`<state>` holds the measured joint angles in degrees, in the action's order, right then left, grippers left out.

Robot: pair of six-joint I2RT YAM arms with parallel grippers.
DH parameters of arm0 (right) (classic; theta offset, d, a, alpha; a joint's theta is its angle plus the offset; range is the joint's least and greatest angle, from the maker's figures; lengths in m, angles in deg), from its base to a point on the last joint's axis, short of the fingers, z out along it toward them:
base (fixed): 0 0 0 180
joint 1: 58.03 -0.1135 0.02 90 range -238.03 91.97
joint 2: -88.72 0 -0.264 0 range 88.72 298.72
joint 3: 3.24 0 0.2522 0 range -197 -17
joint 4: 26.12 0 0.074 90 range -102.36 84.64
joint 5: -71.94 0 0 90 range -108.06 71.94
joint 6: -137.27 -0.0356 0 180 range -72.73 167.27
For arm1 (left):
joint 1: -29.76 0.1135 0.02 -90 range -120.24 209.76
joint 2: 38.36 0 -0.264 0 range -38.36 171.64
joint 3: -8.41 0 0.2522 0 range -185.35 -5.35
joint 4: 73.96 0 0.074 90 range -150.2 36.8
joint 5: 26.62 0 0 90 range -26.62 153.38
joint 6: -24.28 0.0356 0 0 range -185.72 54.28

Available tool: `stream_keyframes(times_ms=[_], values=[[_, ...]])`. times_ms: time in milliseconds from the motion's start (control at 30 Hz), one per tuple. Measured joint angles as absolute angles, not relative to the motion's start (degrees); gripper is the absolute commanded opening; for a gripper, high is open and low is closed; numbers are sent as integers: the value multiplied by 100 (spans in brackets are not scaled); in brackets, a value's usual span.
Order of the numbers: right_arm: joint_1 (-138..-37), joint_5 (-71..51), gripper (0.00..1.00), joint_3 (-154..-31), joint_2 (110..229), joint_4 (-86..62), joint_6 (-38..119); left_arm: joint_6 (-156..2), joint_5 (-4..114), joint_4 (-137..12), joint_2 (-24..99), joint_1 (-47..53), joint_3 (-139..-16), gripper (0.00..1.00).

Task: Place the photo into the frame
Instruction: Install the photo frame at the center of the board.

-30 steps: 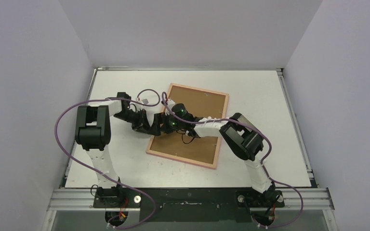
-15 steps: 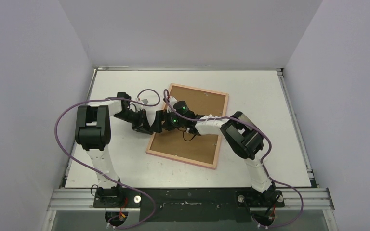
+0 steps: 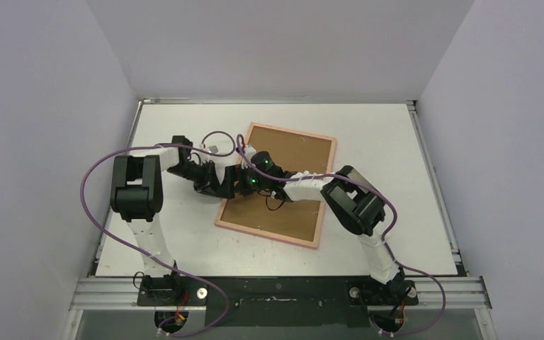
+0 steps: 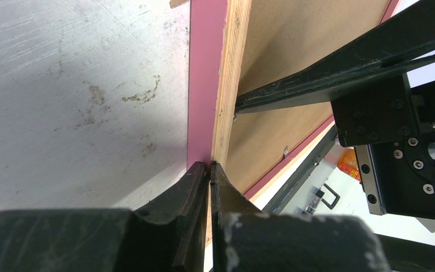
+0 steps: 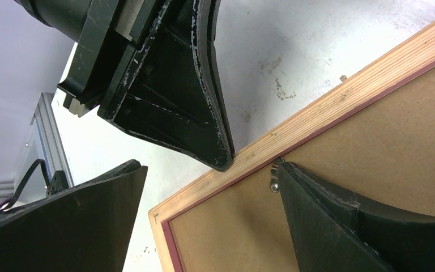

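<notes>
The frame lies back up on the table, its pale wood rail and pink face close in the left wrist view. A brown backing board fills it. My left gripper is shut on the frame's left rail, which looks slightly raised. My right gripper is open astride that same rail near the corner. One of its fingers rests on the board beside a small metal tab; the other hangs over the table. The photo is out of view.
Both arms meet at the frame's left side, their fingers nearly touching. White table stretches right of and behind the frame. Walls enclose the left, right and back; a metal rail runs along the near edge.
The right wrist shifted slightly to the right and came back. The frame and the left gripper have stayed in place.
</notes>
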<state>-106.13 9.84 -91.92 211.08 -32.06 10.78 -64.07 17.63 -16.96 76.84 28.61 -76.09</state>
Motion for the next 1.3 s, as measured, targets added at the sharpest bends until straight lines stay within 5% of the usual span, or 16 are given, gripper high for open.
stream_keyframes(times_ms=[733,1067,1300], values=[[-10588,1142,90,-9384,21139,-2937,1220,-6405,1756,-1693,7684,2861,-7607,4],[-9795,1067,90,-9307,20208,-2170,1417,-6630,1857,-1689,7660,2861,-7708,24],[-9126,567,90,-9006,19097,-1880,1537,-7080,1859,-1888,7841,2734,-8602,28]])
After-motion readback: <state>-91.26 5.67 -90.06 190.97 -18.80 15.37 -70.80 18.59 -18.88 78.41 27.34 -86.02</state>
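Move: The photo frame lies back side up. Its left rim is already pinched in the left fingers, its middle some 17 cm right of that hand and 5 cm ahead. From the wide-open right hand that middle is about 14 cm right, 5 cm ahead, 5 cm below. The rim's near clip sits roughly 3 cm ahead of the right hand and 5 below, under its forward fingertip; the far clip is 14 cm beyond the near one and 5 cm farther right. After both hands hold almost still, the left one pinching the left rim and the right one keeping its forward fingertip at the near clip, the left fingers part to about a quarter open and let go, and that hand slides off some 5 cm forward along the rim while rising about 3 cm. The right hand, still wide open, comes away from the near clip to the right, up and forward, about 12, 12 and 9 cm, rising over the brown backing board and turning some 15 degrees clockwise. ##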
